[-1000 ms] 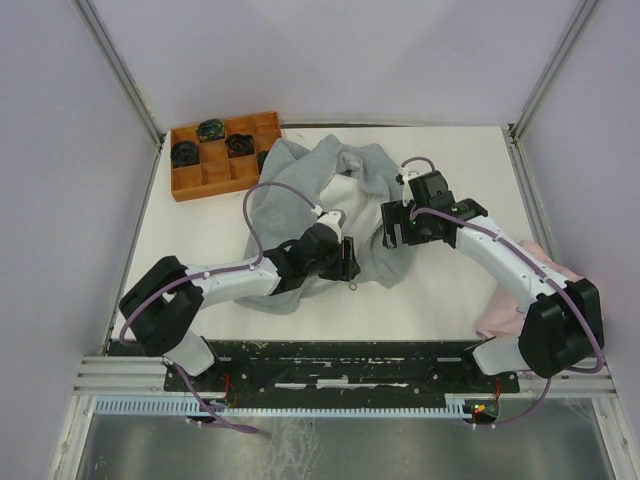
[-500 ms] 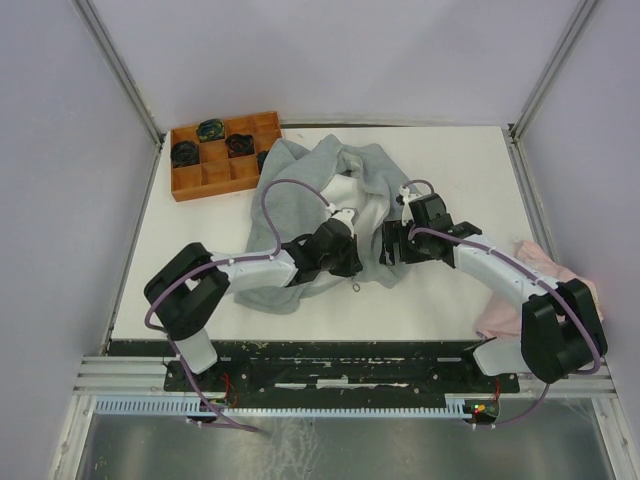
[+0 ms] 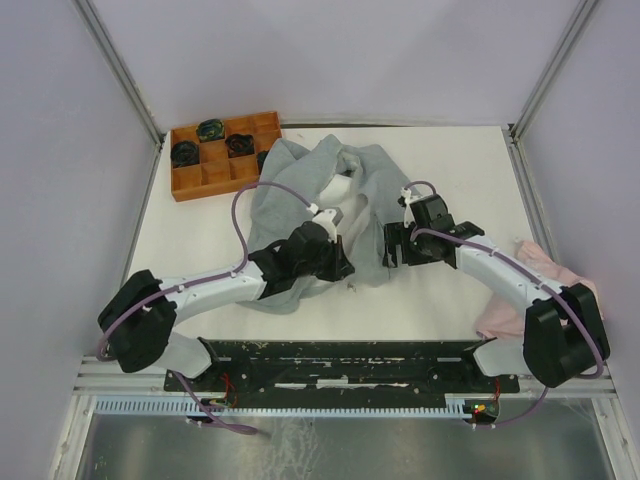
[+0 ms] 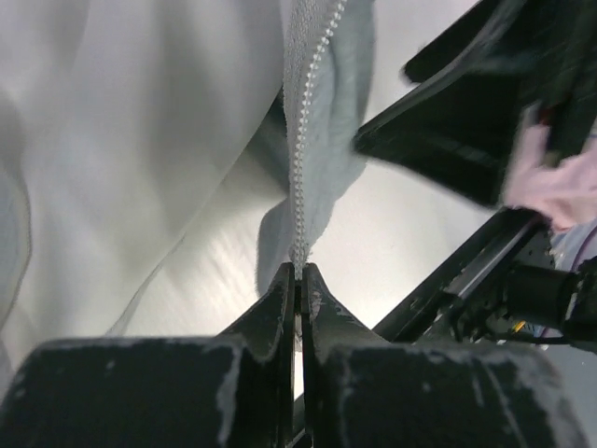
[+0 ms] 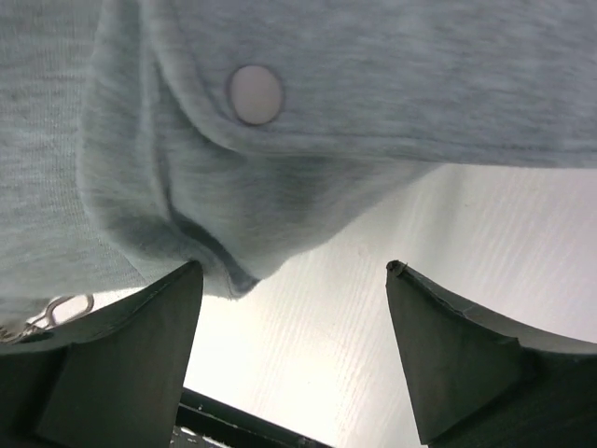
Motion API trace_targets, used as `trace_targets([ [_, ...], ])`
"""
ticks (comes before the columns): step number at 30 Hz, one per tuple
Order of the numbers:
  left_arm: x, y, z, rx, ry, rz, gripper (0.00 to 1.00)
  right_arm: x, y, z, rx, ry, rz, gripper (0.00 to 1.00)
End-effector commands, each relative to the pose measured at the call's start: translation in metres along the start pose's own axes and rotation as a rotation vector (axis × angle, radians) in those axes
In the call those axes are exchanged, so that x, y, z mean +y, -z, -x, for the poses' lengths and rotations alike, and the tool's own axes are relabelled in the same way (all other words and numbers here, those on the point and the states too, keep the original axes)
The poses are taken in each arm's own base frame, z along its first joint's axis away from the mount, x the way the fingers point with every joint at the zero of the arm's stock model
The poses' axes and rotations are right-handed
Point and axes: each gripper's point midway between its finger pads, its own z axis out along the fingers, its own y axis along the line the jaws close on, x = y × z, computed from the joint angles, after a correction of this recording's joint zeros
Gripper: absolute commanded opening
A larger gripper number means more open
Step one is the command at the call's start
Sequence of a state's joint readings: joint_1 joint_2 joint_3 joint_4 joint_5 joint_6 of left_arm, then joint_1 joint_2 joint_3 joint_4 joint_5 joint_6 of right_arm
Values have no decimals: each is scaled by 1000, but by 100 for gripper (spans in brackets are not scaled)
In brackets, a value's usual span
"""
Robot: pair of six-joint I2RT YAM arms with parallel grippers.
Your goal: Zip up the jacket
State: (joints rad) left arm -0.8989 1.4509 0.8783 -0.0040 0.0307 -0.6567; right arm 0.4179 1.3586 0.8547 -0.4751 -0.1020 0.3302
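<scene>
The light grey jacket [image 3: 290, 180] lies rumpled in the middle of the table, its front open and white lining showing. My left gripper [image 3: 342, 264] is at the jacket's lower hem. In the left wrist view the left gripper [image 4: 298, 273] is shut on the bottom end of the zipper tape [image 4: 300, 168], whose teeth run straight up from the jaws. My right gripper [image 3: 392, 246] stands open at the other front panel's lower corner. In the right wrist view the right gripper [image 5: 294, 266] has bare table between its fingers, below a flap with a white snap [image 5: 256, 94]. A metal pull ring [image 5: 58, 308] shows at the left.
An orange compartment tray [image 3: 190, 180] with dark objects stands at the back left, touching the jacket's sleeve. A pale pink cloth [image 3: 535, 262] lies at the right edge under the right arm. The black base rail [image 3: 340, 362] runs along the near edge.
My left gripper has shut on the bottom of the zipper tape and its arm has drawn back to the left. The right gripper has come down a little, still open.
</scene>
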Motion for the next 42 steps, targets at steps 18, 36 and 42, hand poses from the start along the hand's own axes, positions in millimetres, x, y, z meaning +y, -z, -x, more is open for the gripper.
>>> trace_targets([
  [18, 57, 27, -39, 40, 32, 203, 33, 42, -8, 100, -126, 43, 60, 86],
  [36, 165, 59, -14, -37, 140, 470, 63, -28, -101, 103, 44, -51, -150, 86],
  [42, 151, 20, -11, 12, 160, 360, 61, -45, -98, 133, 21, -52, -185, 86],
])
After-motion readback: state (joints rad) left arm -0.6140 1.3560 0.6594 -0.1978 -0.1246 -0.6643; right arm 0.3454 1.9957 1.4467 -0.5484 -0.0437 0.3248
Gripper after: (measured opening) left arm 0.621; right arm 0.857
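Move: The zipper edge of the jacket's right panel is already pinched in the left hand, its pull hanging about 3 cm back and some 8 cm below. The left panel's lower front edge, where this hand goes next, is about 14 cm to the left, 1 cm ahead and 10 cm down. From the open right hand, the middle of the right panel lies roughly 12 cm ahead, 2 cm left and 6 cm below; its hem corner is 1 cm ahead, 2 cm left and 4 cm down. The right panel's zipper end is brought down some 7 cm, back and leftward, by the left hand, which opens to let go, then lifts and swings about 12 cm left, turning counter-clockwise and dropping open over the left panel's front edge. Meanwhile the right hand, fingers staying open, rises and arcs forward, sinks onto the right panel, then sweeps on forward about 7 cm at a level height with its tips seemingly on the cloth. ##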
